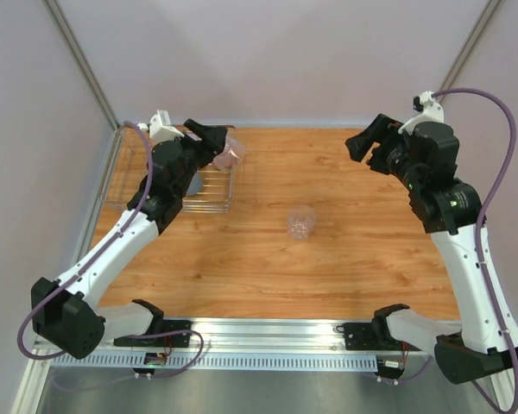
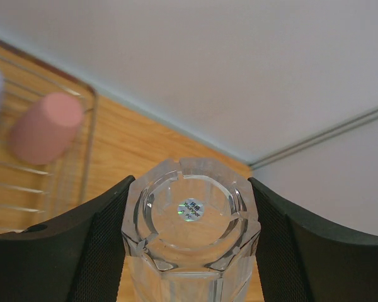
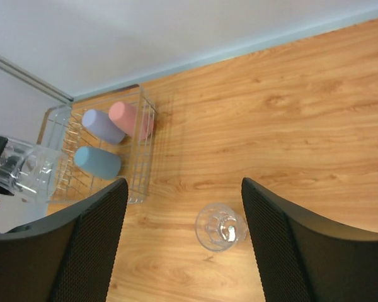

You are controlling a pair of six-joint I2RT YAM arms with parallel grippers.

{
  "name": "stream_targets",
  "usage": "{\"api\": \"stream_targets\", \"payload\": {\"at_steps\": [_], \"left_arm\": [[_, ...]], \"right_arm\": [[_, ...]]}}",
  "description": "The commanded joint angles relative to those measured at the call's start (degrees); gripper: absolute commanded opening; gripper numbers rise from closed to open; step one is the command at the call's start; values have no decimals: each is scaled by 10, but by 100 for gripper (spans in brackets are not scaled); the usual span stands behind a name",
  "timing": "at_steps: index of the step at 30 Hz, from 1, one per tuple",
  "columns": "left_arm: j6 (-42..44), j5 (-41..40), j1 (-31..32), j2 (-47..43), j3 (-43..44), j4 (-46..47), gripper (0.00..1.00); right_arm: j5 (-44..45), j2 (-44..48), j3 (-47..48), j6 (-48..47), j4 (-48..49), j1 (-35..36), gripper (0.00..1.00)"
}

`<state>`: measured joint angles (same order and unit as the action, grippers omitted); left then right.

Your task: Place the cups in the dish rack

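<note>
My left gripper [image 1: 223,145] is shut on a clear faceted tumbler [image 1: 233,153], held above the right end of the dish rack [image 1: 209,203]. In the left wrist view the tumbler [image 2: 190,220] sits between both fingers, base toward the camera. The rack [image 3: 142,168] holds a pink cup [image 3: 129,119], a lavender cup [image 3: 102,126] and a blue cup [image 3: 96,162], all standing upside down. A second clear tumbler [image 1: 301,222] stands on the table mid-centre. My right gripper [image 1: 360,142] is open and empty, high above the table, with that tumbler [image 3: 220,226] showing between its fingers far below.
The wooden table [image 1: 345,259] is bounded by white walls at the back and sides. A metal rail [image 1: 268,332] runs along the near edge by the arm bases. The rack stands at the back left corner.
</note>
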<state>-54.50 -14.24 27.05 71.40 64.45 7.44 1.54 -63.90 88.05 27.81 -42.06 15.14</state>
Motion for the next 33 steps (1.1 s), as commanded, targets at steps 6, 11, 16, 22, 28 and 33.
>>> {"api": "stream_targets", "payload": {"at_steps": [6,11,16,22,28,33], "left_arm": [[332,-79,-30,-33,-143,134,33],[394,-50,-49,44,-163,270,34],[451,-25,-49,110,-168,375,33],[451,-29,-51,188,-186,483,33],[447,-52,-54,247,-181,547,33],[449,-62,-54,314,-181,624,33]], "right_arm": [[11,-18,-84,15,13,0,100],[62,-16,-132,7,27,0,100],[58,-36,-146,0,12,-1,100],[46,-45,-158,2,17,-1,100],[33,-62,-155,-7,25,0,100],[20,-83,-150,-17,30,-1,100]]}}
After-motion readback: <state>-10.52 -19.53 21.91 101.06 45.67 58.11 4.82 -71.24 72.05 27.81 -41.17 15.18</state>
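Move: The left hand holds a clear cup; its open spot in the dish rack lies about 11 cm ahead, 4 cm left and 27 cm below. The blue cup stands some 7 cm left of that spot, the pink cup 9 cm beyond it, and the purple cup 9 cm beyond the blue one. From the empty right hand, the last clear cup is roughly 11 cm left, 1 cm back and 34 cm down. The left fingers keep their grip on the clear cup, swinging it down and about 6 cm left while rolling some 45 degrees, left side rising, then carrying it forward and further down towards the open rack spot, nearly 20 cm lower in all. The empty right hand opens fully and sinks about 16 cm towards the last clear cup, tipping its fingers down some 20 degrees. ##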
